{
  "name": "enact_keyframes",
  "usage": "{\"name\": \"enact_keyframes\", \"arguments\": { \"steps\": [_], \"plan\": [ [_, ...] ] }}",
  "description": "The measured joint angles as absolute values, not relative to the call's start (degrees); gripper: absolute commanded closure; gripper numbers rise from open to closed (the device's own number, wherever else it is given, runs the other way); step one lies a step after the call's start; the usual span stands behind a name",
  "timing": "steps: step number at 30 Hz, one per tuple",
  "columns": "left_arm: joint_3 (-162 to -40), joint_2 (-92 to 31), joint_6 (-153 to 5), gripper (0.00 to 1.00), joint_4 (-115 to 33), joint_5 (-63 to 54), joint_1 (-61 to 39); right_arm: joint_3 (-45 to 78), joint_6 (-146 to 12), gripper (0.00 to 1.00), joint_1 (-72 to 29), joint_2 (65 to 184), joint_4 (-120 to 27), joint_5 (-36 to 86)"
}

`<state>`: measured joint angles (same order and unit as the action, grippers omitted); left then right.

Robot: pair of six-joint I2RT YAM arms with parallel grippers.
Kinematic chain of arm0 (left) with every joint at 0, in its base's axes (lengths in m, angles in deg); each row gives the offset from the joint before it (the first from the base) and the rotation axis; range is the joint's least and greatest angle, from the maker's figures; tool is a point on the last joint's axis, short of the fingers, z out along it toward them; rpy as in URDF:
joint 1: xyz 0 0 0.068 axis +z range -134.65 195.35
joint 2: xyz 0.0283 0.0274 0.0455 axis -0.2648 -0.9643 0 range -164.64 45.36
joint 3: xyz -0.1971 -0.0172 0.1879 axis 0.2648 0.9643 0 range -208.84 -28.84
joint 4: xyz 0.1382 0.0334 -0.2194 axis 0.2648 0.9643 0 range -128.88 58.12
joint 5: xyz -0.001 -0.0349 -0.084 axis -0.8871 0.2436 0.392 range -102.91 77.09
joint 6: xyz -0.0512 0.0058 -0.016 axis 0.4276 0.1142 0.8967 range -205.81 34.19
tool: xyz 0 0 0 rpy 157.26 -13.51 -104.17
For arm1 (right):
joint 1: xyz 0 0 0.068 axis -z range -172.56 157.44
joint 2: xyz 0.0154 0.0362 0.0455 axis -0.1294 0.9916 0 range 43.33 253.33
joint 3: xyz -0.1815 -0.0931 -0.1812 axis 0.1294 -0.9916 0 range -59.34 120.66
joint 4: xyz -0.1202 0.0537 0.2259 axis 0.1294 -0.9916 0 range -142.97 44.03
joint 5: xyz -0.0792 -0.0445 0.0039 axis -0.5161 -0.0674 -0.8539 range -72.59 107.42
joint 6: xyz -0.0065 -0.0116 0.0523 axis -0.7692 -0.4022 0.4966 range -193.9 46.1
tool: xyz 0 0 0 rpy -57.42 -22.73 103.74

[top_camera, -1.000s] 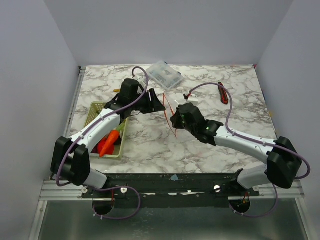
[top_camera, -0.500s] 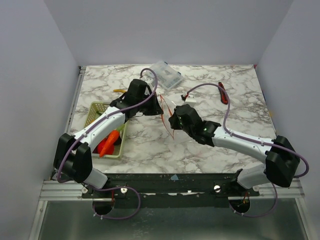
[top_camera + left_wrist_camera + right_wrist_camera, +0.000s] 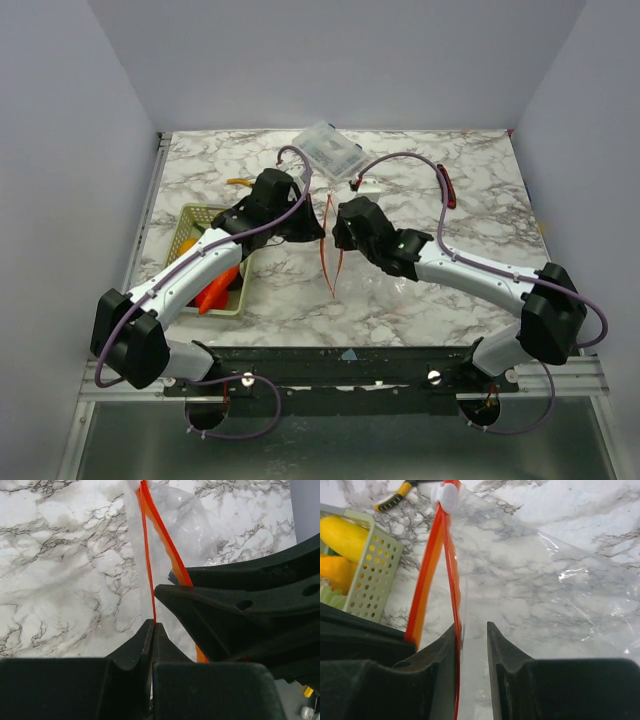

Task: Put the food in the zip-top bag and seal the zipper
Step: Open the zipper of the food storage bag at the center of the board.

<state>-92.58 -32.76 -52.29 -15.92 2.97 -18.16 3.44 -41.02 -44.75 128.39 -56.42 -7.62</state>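
The clear zip-top bag (image 3: 372,283) lies on the marble, its mouth held up between my two grippers. Its zipper (image 3: 331,252) shows as two red-orange strips spread slightly apart, with a white slider (image 3: 449,495) at the far end. My left gripper (image 3: 152,626) is shut on one zipper strip (image 3: 146,555). My right gripper (image 3: 471,627) is open; the other strip (image 3: 453,580) and the bag film rest against its left finger. The food sits in the green basket (image 3: 192,218): an orange carrot (image 3: 218,290) and a yellow lemon (image 3: 344,536).
A rigid clear lidded box (image 3: 330,150) stands at the back. A dark-red utility knife (image 3: 447,187) lies at the back right, yellow-handled pliers (image 3: 238,181) behind the basket. The right gripper's black body (image 3: 240,610) fills the left wrist view's right side.
My left gripper moved in and shut on the bag's zipper strip. My right gripper, shut on the bag before, has opened. The bag's mouth shifted slightly left and forward.
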Motion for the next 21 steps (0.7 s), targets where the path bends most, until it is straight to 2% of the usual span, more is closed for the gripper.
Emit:
{"name": "enact_keyframes", "arguments": {
  "steps": [3, 4, 11, 19, 20, 21],
  "plan": [
    [-92.1, -32.0, -51.7, 1.00, -15.5, 2.4, -18.2, 3.4, -42.2, 0.96, -44.7, 128.9, -57.7, -7.7],
    [-92.1, -31.9, -51.6, 1.00, -15.3, 2.1, -18.2, 3.4, -42.4, 1.00, -44.8, 128.9, -58.1, -7.9],
    [-92.1, -31.7, -51.6, 1.00, -12.2, -3.5, -18.2, 3.0, -44.7, 1.00, -44.8, 127.3, -59.3, -13.4],
    [-92.1, -31.6, -52.8, 1.00, -8.8, -10.5, -18.2, 2.4, -55.7, 1.00, -44.8, 122.9, -56.3, -17.4],
    [-92.1, -31.5, -52.8, 0.99, -8.8, -10.8, -18.2, 2.2, -57.1, 1.00, -44.8, 122.7, -55.6, -17.4],
    [-92.1, -31.3, -52.8, 0.93, -8.8, -10.9, -18.2, 1.7, -58.3, 1.00, -44.7, 122.5, -54.7, -17.4]
  ]
}}
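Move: The right zipper lip lies between the right hand's parted fingertips, within about 1 cm of its hand point and some 4 cm to the right of the left hand, which already pinches the left lip. From the right hand, the white slider is about 11 cm ahead and 3 cm left. The pliers lie roughly 14 cm ahead and 15 cm left of the left hand, some 9 cm lower; the vegetable basket is about 26 cm to its left and 3 cm back, 6 cm lower. The right hand dips about 1 cm and closes its part-open fingers on the right zipper lip, then draws it roughly 4.5 cm to the right and nearly as far up, rolling and tipping its fingertips upward by some 15 to 20 degrees. Against this the left hand, keeping its pinch on the left lip, pulls about 4.5 cm to the left and a couple of centimetres down, away from the right hand, rolling and turning slightly as it goes, so that the two lips are drawn apart. ##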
